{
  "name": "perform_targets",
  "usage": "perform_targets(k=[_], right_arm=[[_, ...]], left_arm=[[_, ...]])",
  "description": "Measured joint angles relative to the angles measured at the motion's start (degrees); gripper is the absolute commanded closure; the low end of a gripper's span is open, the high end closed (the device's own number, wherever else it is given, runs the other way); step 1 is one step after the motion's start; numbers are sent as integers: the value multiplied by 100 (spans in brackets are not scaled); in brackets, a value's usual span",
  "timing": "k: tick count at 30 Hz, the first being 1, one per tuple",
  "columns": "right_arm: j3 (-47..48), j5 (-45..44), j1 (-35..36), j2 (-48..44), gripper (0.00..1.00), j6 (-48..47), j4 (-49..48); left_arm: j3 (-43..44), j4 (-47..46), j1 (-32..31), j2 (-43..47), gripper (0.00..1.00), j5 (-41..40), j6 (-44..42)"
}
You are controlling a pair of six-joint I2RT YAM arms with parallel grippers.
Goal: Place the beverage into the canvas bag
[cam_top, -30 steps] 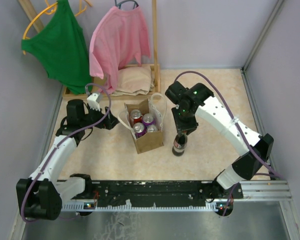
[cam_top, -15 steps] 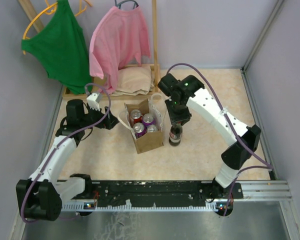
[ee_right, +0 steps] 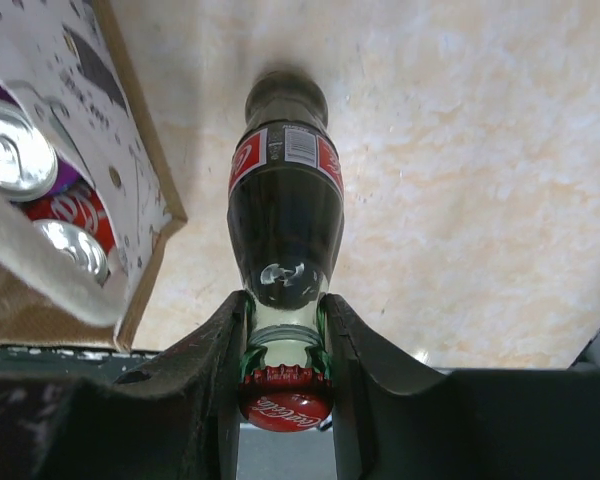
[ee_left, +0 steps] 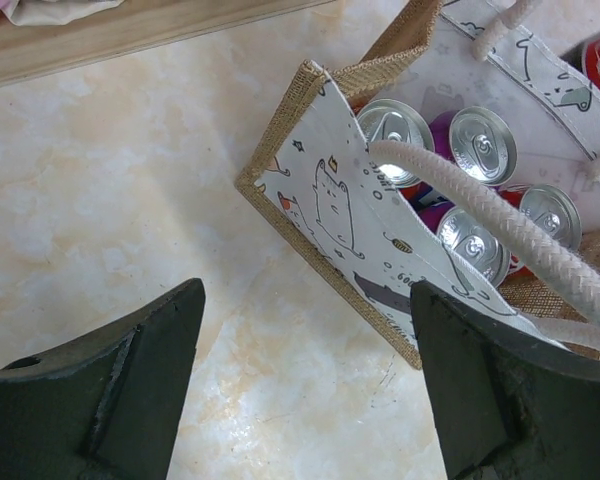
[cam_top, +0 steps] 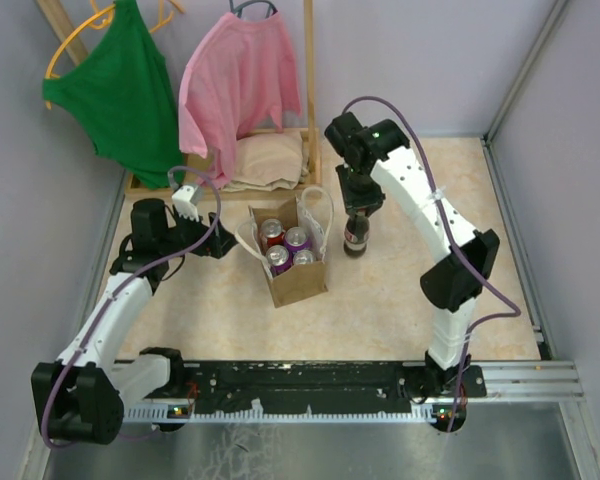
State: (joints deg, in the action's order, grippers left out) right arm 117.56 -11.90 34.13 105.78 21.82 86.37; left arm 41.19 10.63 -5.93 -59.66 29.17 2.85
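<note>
The beverage (ee_right: 285, 220) is a dark cola bottle with a red label and a red cap. It stays upright just right of the canvas bag (cam_top: 298, 283), outside it. My right gripper (ee_right: 285, 330) is shut on the bottle's neck under the cap, seen from above as the right gripper (cam_top: 358, 205) over the bottle (cam_top: 356, 237). Whether the base touches the table I cannot tell. The bag (ee_left: 330, 200) is tan with a white printed lining and white rope handles (ee_left: 500, 225), and holds several cans (ee_left: 483, 145). My left gripper (ee_left: 305, 330) stands open and empty left of the bag.
A wooden rack (cam_top: 310, 100) at the back carries a green shirt (cam_top: 125, 90) and a pink shirt (cam_top: 235, 85), with a folded beige cloth (cam_top: 268, 160) at its foot. Grey walls close in the table on the left, back and right.
My right arm has carried the bottle from the bag's near right corner toward the back, along the bag's right side. The left arm has not moved.
</note>
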Motion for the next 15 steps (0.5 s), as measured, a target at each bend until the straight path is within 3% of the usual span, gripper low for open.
perform_targets(k=[8,15], right_arm=[[1967,74,-492,1287,100,-326,66],[2170,81,-640,1517,100,-431,-240]], left_arm=[[-15,-11,0,155,10,-2,17],[-92,-17,0,247,11,-2,17]])
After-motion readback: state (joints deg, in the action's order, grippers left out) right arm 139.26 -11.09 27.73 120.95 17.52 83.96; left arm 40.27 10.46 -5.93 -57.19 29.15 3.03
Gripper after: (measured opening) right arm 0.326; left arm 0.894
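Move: The right gripper, already holding the glass cola bottle by its neck, has the middle of the canvas bag about 18 cm to its left, 2 cm ahead and some 13 cm below. In the bag, the nearer purple can stands about 15 cm left, 4 cm ahead and 14 cm below; the wooden rack's near right corner is roughly 26 cm ahead, 10 cm left and 19 cm below. From the left gripper the bag lies about 15 cm right, 2 cm ahead and 9 cm below. Carry the cola bottle forward about 10 cm with the right arm, alongside the bag's right side towards the wooden rack, quickly at first and then easing off, at nearly the same height. Keep the fingers closed around its neck and let the wrist tip some 5 to 10 degrees so the bottle's foot swings a little farther forward. ##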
